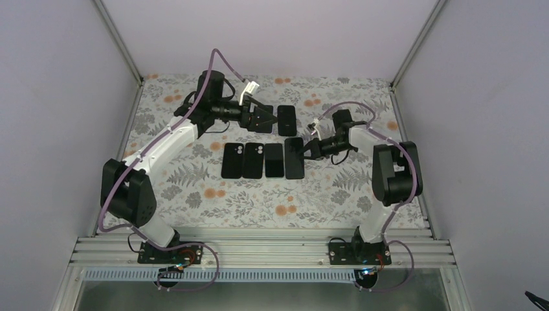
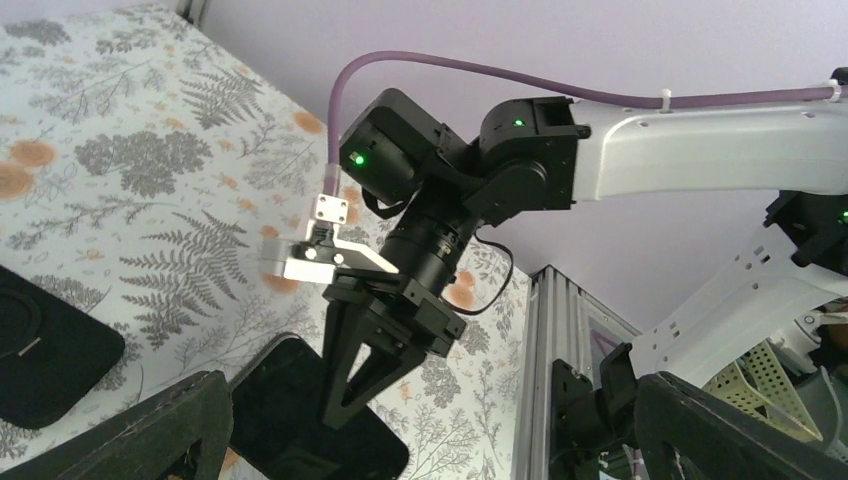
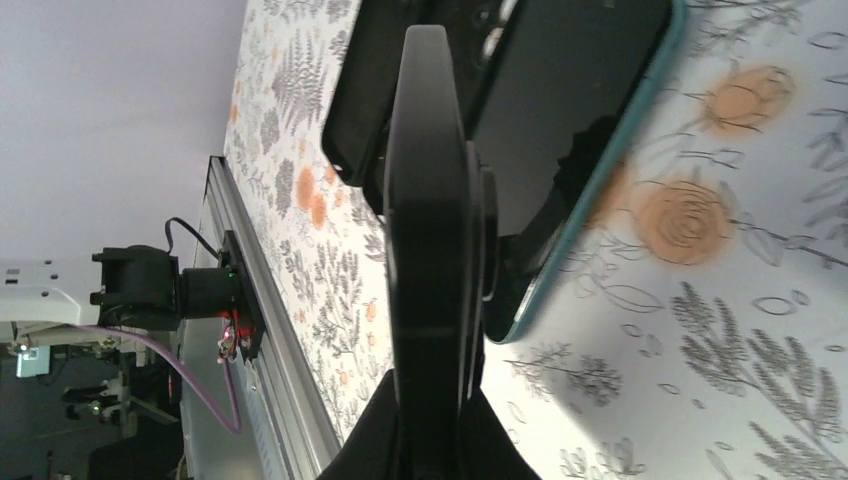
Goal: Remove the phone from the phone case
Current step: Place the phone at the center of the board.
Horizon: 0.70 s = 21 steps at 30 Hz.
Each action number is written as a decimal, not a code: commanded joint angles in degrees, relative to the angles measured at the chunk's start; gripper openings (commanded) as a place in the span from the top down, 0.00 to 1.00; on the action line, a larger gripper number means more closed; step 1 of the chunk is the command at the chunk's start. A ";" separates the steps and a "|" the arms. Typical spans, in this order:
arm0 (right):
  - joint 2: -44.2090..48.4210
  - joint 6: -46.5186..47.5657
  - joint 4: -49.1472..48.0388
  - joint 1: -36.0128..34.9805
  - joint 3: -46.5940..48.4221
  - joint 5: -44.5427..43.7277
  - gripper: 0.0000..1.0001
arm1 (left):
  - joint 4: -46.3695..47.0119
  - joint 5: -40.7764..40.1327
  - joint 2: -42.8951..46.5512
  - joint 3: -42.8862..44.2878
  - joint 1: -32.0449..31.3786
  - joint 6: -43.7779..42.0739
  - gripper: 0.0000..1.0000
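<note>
A black phone in a teal-rimmed phone case (image 3: 570, 110) lies flat at the right end of a row on the table (image 1: 294, 157). My right gripper (image 1: 305, 150) is shut on another black slab. Its fingertips (image 2: 340, 405) hold that slab above the table, close to one edge. From the right wrist, the held slab is an edge-on black bar that hides part of the phone. My left gripper (image 1: 272, 120) hovers behind the row, wide open (image 2: 440, 440), with nothing between its fingers (image 2: 150, 430).
Two more black slabs (image 1: 252, 161) lie side by side left of the cased phone. Another black slab with a ring mark (image 1: 287, 120) (image 2: 50, 350) lies just past the left gripper. The aluminium rail (image 2: 560, 340) borders the floral mat.
</note>
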<state>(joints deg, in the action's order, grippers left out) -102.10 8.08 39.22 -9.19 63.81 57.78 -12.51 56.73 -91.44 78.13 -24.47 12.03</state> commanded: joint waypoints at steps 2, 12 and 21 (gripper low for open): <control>-5.55 3.67 3.46 2.58 4.61 2.15 0.96 | 1.87 0.22 -0.89 2.03 0.57 3.07 0.00; -15.23 5.37 6.97 3.98 8.92 6.39 0.96 | 3.01 1.81 -2.33 1.82 0.72 5.62 0.00; -21.15 4.61 7.53 4.96 10.39 9.53 0.94 | 2.95 1.49 -3.95 2.29 2.23 7.00 0.00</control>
<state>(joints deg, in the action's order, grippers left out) -120.95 11.84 45.63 -5.39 72.47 62.33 -11.03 57.45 -93.82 78.50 -23.24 17.67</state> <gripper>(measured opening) 0.057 0.999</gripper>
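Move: The right gripper still pinches the phone by its right edge. Its landing spot, the free end of the front row, lies about 2 cm ahead, 2 cm left and some 8 cm below that hand. The phone already laid down stands 2 cm ahead and 10 cm left of the hand, the nearer case 2 cm ahead and 18 cm left, and the back-row phone about 21 cm ahead and 5 cm left. From the left hand the spot is level, 9 cm right and 28 cm below. Lower the right gripper about 6 cm towards the bare board just right of the phone already laid down, easing forward 2 cm and a touch right during the first half, then sinking nearly straight and ever slower. Keep the pinch on the phone's edge and roll the wrist some 15 degrees so its far end dips and it comes nearer flat. ##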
